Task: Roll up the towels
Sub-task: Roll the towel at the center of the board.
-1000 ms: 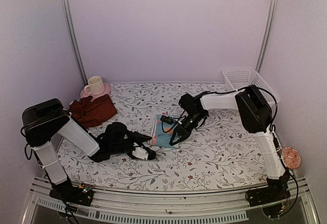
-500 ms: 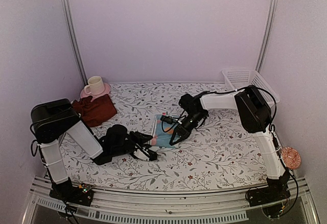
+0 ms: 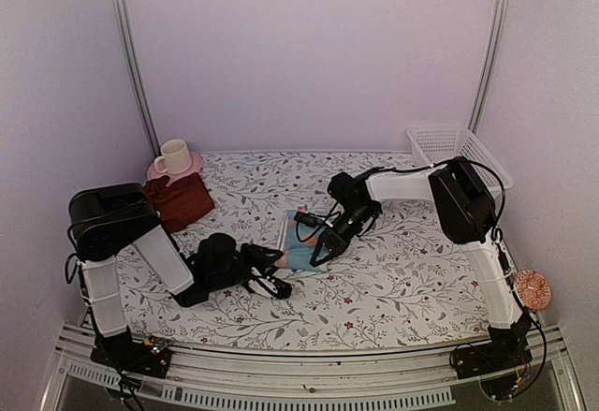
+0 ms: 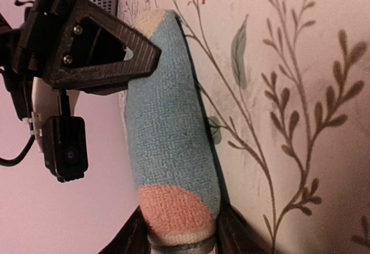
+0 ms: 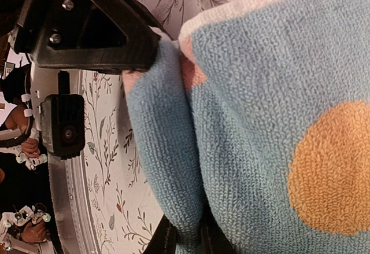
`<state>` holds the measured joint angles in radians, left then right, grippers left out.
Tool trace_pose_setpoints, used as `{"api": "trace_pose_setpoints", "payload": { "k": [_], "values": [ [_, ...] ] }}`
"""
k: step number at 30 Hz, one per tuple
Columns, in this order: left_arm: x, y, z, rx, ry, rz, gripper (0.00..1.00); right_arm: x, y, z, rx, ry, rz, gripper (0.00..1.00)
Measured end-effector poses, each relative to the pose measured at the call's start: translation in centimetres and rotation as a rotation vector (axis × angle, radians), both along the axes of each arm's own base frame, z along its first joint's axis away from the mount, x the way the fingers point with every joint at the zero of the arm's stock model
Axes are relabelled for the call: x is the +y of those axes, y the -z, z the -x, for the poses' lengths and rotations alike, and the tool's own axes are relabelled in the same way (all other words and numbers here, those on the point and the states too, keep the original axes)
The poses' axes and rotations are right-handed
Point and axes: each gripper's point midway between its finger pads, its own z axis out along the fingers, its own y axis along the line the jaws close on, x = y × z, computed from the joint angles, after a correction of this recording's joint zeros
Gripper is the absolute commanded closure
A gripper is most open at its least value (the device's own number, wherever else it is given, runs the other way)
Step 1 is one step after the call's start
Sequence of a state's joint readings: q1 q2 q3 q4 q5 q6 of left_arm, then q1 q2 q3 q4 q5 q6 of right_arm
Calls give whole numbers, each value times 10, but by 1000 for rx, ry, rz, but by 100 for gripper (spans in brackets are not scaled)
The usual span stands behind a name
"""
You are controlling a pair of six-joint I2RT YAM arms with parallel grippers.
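Observation:
The light-blue towel lies mid-table, partly rolled, with pinkish and orange patches. In the left wrist view its roll runs away from me, and my left gripper sits at its near pink end, a finger pressed on each side. My left gripper lies low on the table at the towel's near-left end. My right gripper is shut on a fold of the same towel, fingers pinching cloth at the bottom edge. The dark maroon towel lies crumpled at the far left, untouched.
A cream cup stands on a pink saucer behind the maroon towel. A white basket sits at the back right. A small orange patterned disc lies beside the right arm. The floral table covering spans the table.
My left arm's upper links have swung rightwards and the left jaws have narrowed around the roll's end. The right arm and the towel have hardly moved.

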<state>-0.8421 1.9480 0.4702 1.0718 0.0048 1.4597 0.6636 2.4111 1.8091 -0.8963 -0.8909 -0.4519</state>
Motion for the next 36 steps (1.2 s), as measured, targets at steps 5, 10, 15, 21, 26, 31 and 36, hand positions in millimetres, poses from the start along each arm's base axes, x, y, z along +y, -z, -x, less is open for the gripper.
{"api": "trace_pose_setpoints", "payload": {
  "k": [5,10,15,21,26,31,36],
  "values": [
    [1,6,1,-9,4,-22,96,0,0,0,3,1,-2,82],
    [1,7,2,-11,4,-28,100,0,-1,0,8,1,-7,66],
    [4,9,7,82,-14,-37,100,-1,-9,1,-22,-5,-23,56],
    [-1,2,13,237,-26,-31,100,-14,-24,0,-132,6,-3,53],
    [-6,5,16,386,-38,-45,100,-29,-39,10,-268,9,18,46],
    [-7,6,15,518,-57,-56,100,-34,-49,33,-491,-41,37,44],
    [-7,-1,11,655,-81,-67,100,-34,-45,55,-696,-92,10,43]
  ]
}}
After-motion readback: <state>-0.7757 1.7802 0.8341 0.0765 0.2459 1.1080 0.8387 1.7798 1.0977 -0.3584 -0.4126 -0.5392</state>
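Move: Both hands are at the blue towel's rolled near edge: its left end already sits between the left fingers, so the roll's middle is level with that hand and about 5 cm to its right. From the right hand, pinching the other end, the roll's middle lies some 4 cm left. The flat towel part centres about 9 cm ahead and 4 cm right of the left hand; the brown towel stands roughly 18 cm ahead and 22 cm left of the left hand. Closing on the roll's pink left end, the left hand pinches it, then draws back about 1 cm as its wrist tips the fingers some 40 degrees steeper. The right fingers open and let go of the other end; that hand rises, swings right, then pulls back towards the robot, ending about 5 cm back, 4–5 cm higher and 3–4 cm right, fingers turned steeper and still open. ##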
